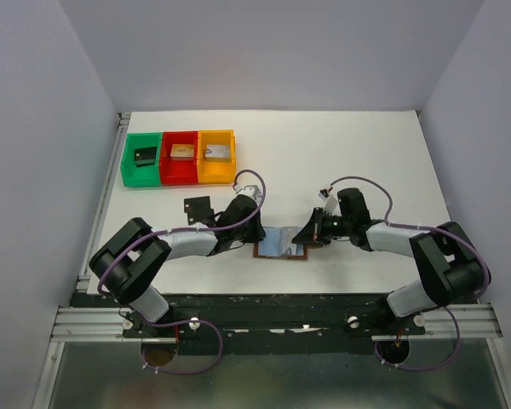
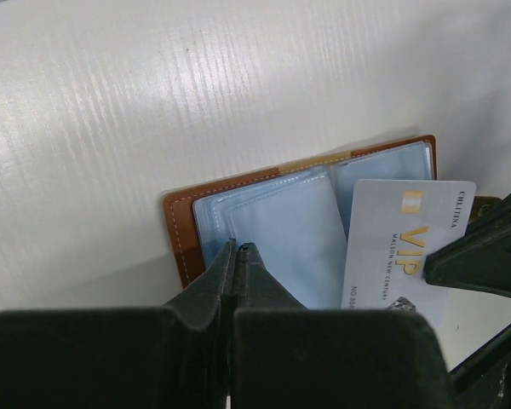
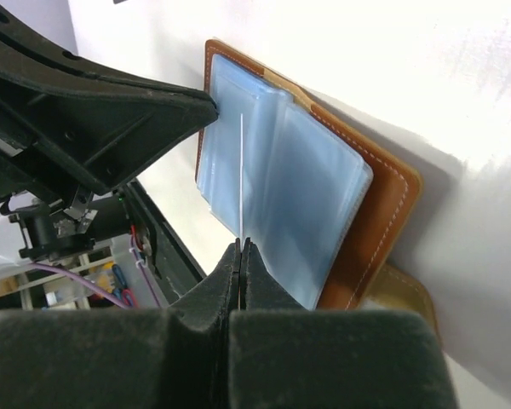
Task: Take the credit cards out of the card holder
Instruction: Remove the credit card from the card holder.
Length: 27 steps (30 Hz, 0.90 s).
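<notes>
The brown card holder (image 1: 281, 243) lies open near the table's front edge, its pale blue sleeves (image 2: 289, 221) facing up. My left gripper (image 2: 238, 247) is shut, with its tips pressing on the left sleeves. A grey VIP card (image 2: 400, 247) lies across the holder's right half and sticks out past its edge. My right gripper (image 3: 242, 243) is shut on this card, which shows edge-on as a thin white line (image 3: 241, 170). A black card (image 1: 198, 207) lies flat on the table left of the left arm.
Green (image 1: 141, 158), red (image 1: 180, 156) and orange (image 1: 215, 155) bins stand in a row at the back left, each holding a small block. The two grippers face each other over the holder (image 3: 383, 204). The table's front edge runs just below it.
</notes>
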Available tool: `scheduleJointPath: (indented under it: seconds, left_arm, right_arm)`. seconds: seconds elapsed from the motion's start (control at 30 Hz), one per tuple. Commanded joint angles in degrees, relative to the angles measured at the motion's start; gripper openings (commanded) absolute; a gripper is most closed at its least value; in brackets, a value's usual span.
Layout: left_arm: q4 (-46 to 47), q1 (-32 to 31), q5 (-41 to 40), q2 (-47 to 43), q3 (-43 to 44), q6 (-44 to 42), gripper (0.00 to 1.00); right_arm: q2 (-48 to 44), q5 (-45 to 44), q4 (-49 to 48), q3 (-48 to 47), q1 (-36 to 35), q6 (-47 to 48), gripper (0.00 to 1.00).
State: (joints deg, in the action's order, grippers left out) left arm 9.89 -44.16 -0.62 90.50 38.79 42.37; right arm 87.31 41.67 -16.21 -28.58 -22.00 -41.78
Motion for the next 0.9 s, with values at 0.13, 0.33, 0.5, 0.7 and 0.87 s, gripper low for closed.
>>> scheduleJointPath:
  seconds: [0.13,0.33,0.5,0.7,0.87]
  left_arm:
    - [-5.67,-1.10,-0.87,-1.46,-2.13,-3.17,0.00]
    - [-4.62,-2.33,0.62,-4.53,-1.70,-6.15,0.00]
    - [-3.21,-2.42,5.89,-6.21,1.02,-8.61,0.26]
    - [-4.97,-2.51,7.04,-10.33,5.50,-9.94,0.70]
    - [-3.75,-2.51,9.05,-18.76,6.05,-11.69,0.91]
  right_arm:
    - [-8.81,-7.65,18.47,-3.06,0.38,9.87,0.00]
    - [-16.80,-11.43,27.44,-5.70,0.38,14.26,0.00]
    - [-22.00,-14.24,33.86,-8.16,0.47,17.43,0.00]
    - [-26.57,-16.18,38.61,-10.53,0.38,19.36,0.00]
    - [-30.17,-11.63,38.80,-11.50,0.38,22.09,0.00]
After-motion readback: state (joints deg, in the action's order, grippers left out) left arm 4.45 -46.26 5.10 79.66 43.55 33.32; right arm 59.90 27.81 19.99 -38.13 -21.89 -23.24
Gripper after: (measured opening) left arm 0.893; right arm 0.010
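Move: The left hand's shut fingertips rest on the holder's left page, the holder's middle about 6 cm to their right. The VIP card, already pinched by its right edge in the right hand, has its middle about 8 cm right of the left fingertips, 1 cm back and 2 cm higher; a loose silver card lies 14 cm ahead and 3 cm left of them. From the right hand, the VIP card's middle is about 3 cm left, 1 cm ahead and 1 cm lower, and the holder's middle is 5 cm left, level fore and aft, 3 cm below. The right hand keeps its pinch on the VIP card and carries it away from the holder, up about 8 cm and to the right about 5 cm, tilting some 25 degrees so that its fingers point more steeply down. The left hand, shut, first draws back about 2 cm with its tips on the left page, then comes off the holder, opens wide while rising about 8 cm and shifts a little to the right, turning slightly clockwise. ##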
